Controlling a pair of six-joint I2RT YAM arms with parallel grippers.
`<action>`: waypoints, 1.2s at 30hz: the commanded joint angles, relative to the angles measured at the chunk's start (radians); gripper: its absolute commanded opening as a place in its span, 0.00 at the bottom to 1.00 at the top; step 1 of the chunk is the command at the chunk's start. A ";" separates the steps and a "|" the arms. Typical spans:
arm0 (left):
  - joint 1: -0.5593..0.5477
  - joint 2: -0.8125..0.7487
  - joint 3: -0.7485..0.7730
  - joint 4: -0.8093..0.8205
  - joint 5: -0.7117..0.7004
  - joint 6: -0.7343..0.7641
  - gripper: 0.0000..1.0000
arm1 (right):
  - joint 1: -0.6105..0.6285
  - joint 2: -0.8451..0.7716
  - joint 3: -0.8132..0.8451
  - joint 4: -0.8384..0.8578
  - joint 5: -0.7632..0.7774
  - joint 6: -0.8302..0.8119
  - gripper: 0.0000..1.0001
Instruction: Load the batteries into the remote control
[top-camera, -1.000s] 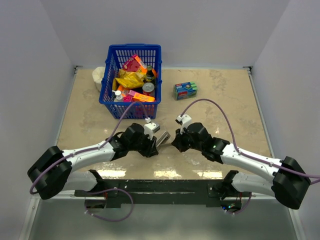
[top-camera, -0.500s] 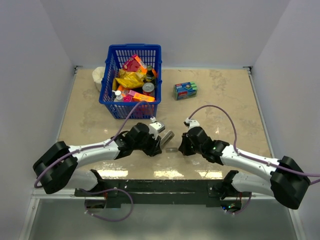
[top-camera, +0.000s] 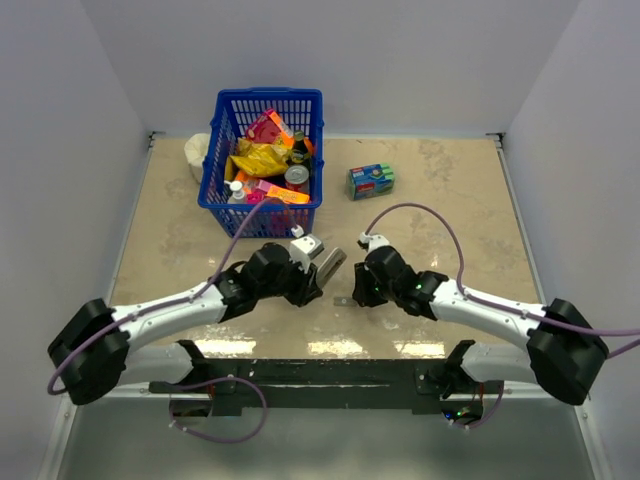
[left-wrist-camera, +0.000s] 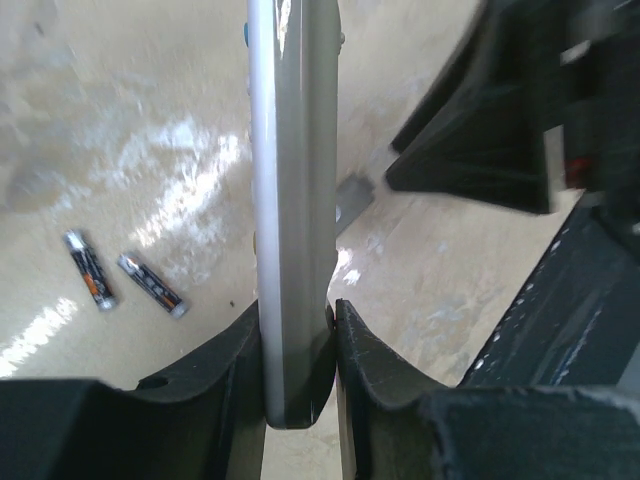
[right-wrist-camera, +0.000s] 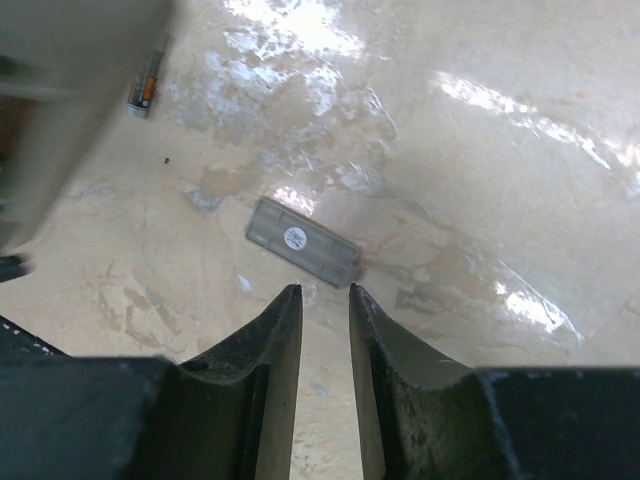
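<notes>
My left gripper (left-wrist-camera: 297, 310) is shut on the near end of the grey remote control (left-wrist-camera: 293, 200), which it holds up on edge above the table; from above, the remote (top-camera: 331, 266) sticks out past the left gripper (top-camera: 305, 280). Two dark batteries (left-wrist-camera: 88, 268) (left-wrist-camera: 152, 284) lie side by side on the table to its left. A small grey cover (right-wrist-camera: 303, 241) lies flat on the table just ahead of my right gripper (right-wrist-camera: 325, 290), whose fingers stand a little apart with nothing between them. The cover (top-camera: 344, 300) sits between the two grippers, with the right gripper (top-camera: 357, 290) beside it.
A blue basket (top-camera: 310, 190) full of packets and bottles stands at the back left, a white lump (top-camera: 197, 155) to its left. A blue-green box (top-camera: 370, 181) sits at the back centre. The black base rail (top-camera: 320, 375) runs along the near edge.
The right gripper came away from the remote's end and down to the table, then opened, leaving the grey cover lying there. The left arm shifted slightly, still holding the remote.
</notes>
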 joint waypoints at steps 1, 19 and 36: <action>-0.006 -0.187 0.035 0.067 -0.071 -0.005 0.00 | -0.004 0.079 0.092 -0.013 -0.043 -0.068 0.30; 0.090 -0.729 -0.262 0.123 -0.311 -0.361 0.00 | -0.005 -0.002 0.165 0.172 -0.049 -0.104 0.53; 0.189 -1.032 -0.526 0.308 -0.133 -0.467 0.00 | 0.016 0.203 0.309 0.201 -0.140 0.049 0.64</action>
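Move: The right hand, part open and empty, has the nearer loose battery about 12 cm to its left, 5 cm ahead and 6 cm below; the second battery lies some 3 cm beyond that one and 1 cm more to the left. The battery cover lies about 3 cm left, 1 cm ahead and 6 cm below. The left hand already grips the remote, with the nearer battery about 5 cm ahead, 2 cm left and 9 cm below. The left hand, keeping its grip on the remote, lifts it steeply by about 15 cm, then carries it some 10 cm to the left while sinking back about 5 cm, rolling and swinging round by some 50 degrees so that its fingers come up from steeply down towards level and point more forward. Meanwhile the right hand leaves the cover behind and goes left towards the loose batteries, also rising and reaching forward by about 5 cm each, its fingers spreading from part open to about two-thirds open without touching anything. ##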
